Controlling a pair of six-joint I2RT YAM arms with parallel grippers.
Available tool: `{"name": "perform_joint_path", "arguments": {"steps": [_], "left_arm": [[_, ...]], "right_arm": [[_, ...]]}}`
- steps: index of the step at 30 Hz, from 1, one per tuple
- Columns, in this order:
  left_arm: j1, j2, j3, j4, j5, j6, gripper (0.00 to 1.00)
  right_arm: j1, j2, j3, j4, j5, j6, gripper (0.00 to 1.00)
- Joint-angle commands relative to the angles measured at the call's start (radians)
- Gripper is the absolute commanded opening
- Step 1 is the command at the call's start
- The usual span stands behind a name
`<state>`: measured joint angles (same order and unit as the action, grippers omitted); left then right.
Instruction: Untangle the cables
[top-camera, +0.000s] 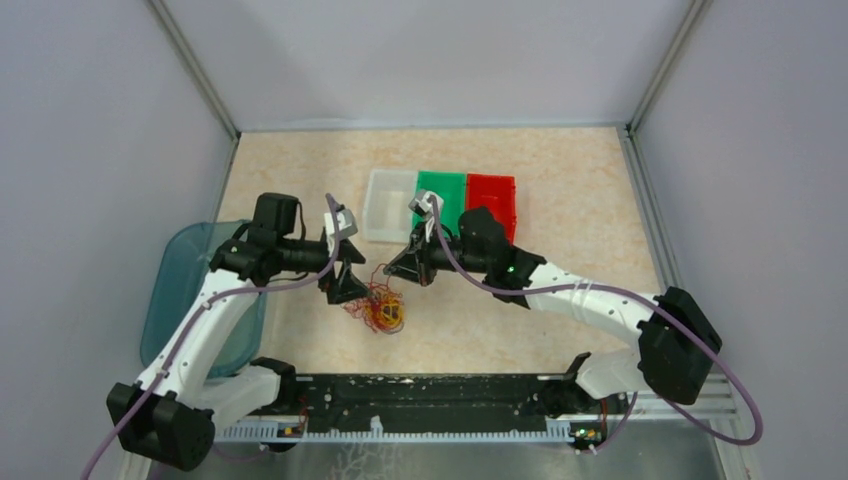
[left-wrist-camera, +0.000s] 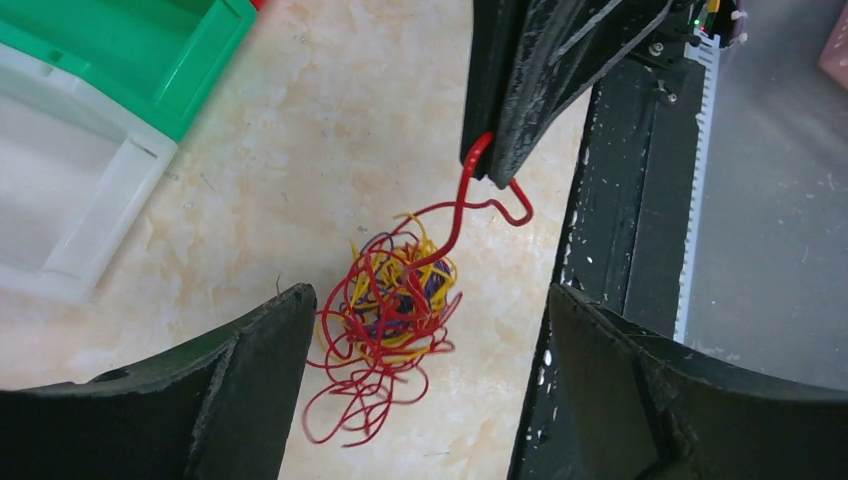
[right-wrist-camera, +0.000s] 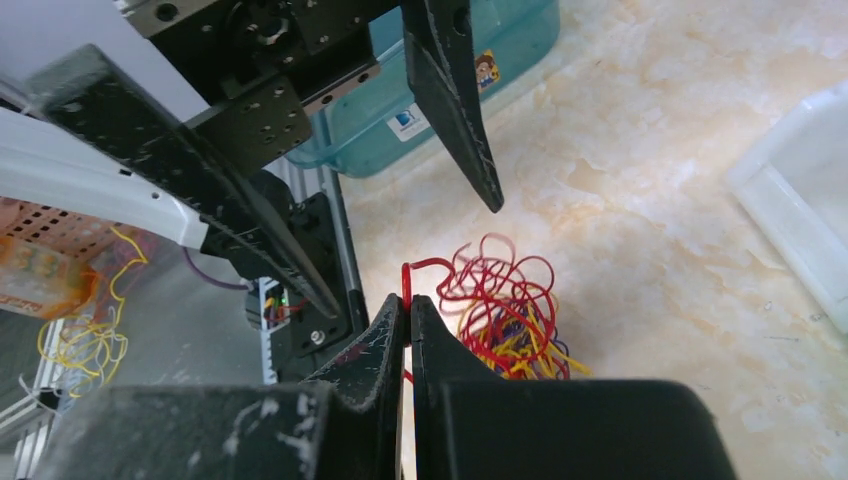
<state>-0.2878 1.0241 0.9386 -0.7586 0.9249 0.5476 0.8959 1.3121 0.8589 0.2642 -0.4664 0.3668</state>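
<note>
The cables (top-camera: 385, 311) lie as one tangled ball of red, yellow and dark purple wire on the table, between the two arms. My right gripper (right-wrist-camera: 408, 302) is shut on a red strand that rises out of the ball (right-wrist-camera: 507, 320). In the left wrist view that red strand (left-wrist-camera: 458, 210) runs from the ball (left-wrist-camera: 395, 300) up to the right gripper (left-wrist-camera: 495, 165). My left gripper (left-wrist-camera: 430, 300) hangs open above the tangle, one finger (left-wrist-camera: 262, 375) on each side, touching nothing. In the top view the left gripper (top-camera: 346, 284) and the right gripper (top-camera: 408, 268) are close together over the ball.
Three bins stand side by side behind the tangle: clear (top-camera: 388, 205), green (top-camera: 445, 198) and red (top-camera: 492, 197). A teal container (top-camera: 188, 292) sits at the left edge. The black base rail (top-camera: 420, 400) runs along the near edge. Loose yellow wire (right-wrist-camera: 88, 342) lies off the table.
</note>
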Motion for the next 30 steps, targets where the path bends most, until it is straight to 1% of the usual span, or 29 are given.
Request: {"name": "perform_joint_path", "arguments": {"steps": [1,3,7,10,13,15,19,21,23,26,30], "left_arm": [[-0.007,0.005,0.038,0.021,-0.006,0.052,0.88],[-0.008,-0.003,0.039,0.025,0.004,0.075,0.85],[-0.008,-0.037,0.016,0.071,0.011,0.08,0.85],[-0.009,-0.064,-0.012,0.079,0.034,0.14,0.86],[-0.01,-0.065,-0.023,0.072,0.081,0.184,0.81],[-0.01,-0.059,-0.022,0.072,0.12,0.191,0.8],[-0.013,-0.049,-0.02,0.087,0.134,0.188,0.77],[-0.014,-0.042,-0.014,0.073,0.153,0.208,0.7],[-0.018,-0.037,-0.003,0.049,0.177,0.226,0.6],[-0.027,-0.031,0.011,0.037,0.194,0.232,0.4],[-0.033,-0.028,0.048,0.024,0.177,0.244,0.08]], "right_arm": [[0.011,0.005,0.058,0.104,-0.05,0.041,0.0],[0.012,0.008,0.06,0.112,-0.069,0.048,0.0],[0.012,0.021,0.071,0.12,-0.098,0.061,0.0],[0.014,0.025,0.075,0.133,-0.125,0.072,0.0],[0.016,0.027,0.086,0.137,-0.148,0.075,0.0],[0.02,0.03,0.095,0.139,-0.163,0.078,0.0],[0.021,0.031,0.118,0.134,-0.188,0.082,0.0],[0.021,0.026,0.124,0.133,-0.186,0.08,0.0],[0.021,0.023,0.129,0.132,-0.181,0.08,0.0],[0.022,0.021,0.13,0.141,-0.181,0.087,0.0],[0.021,0.003,0.115,0.158,-0.15,0.093,0.0]]}}
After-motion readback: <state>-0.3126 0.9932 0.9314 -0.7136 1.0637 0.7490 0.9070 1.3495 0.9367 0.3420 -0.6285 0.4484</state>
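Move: Right of the open left gripper by about 5 cm, 2 cm ahead and 3 cm lower, hangs the red strand already held in the right fingertips. The cable bundle sits about 12 cm below the left hand, 2 cm ahead and 2 cm right; the white bin is some 22 cm ahead, 3 cm right and 17 cm below. From the right hand, the left gripper is about 5 cm left, 2 cm back and roughly level. The left fingers close from nearly wide onto the red strand just beneath the right fingertips, after the left hand rises about 2 cm, then eases right and slightly back as its wrist turns some 15 degrees, partly clockwise. The right hand, keeping its pinch, draws the cable up about 4 cm, back and left to the left gripper. ##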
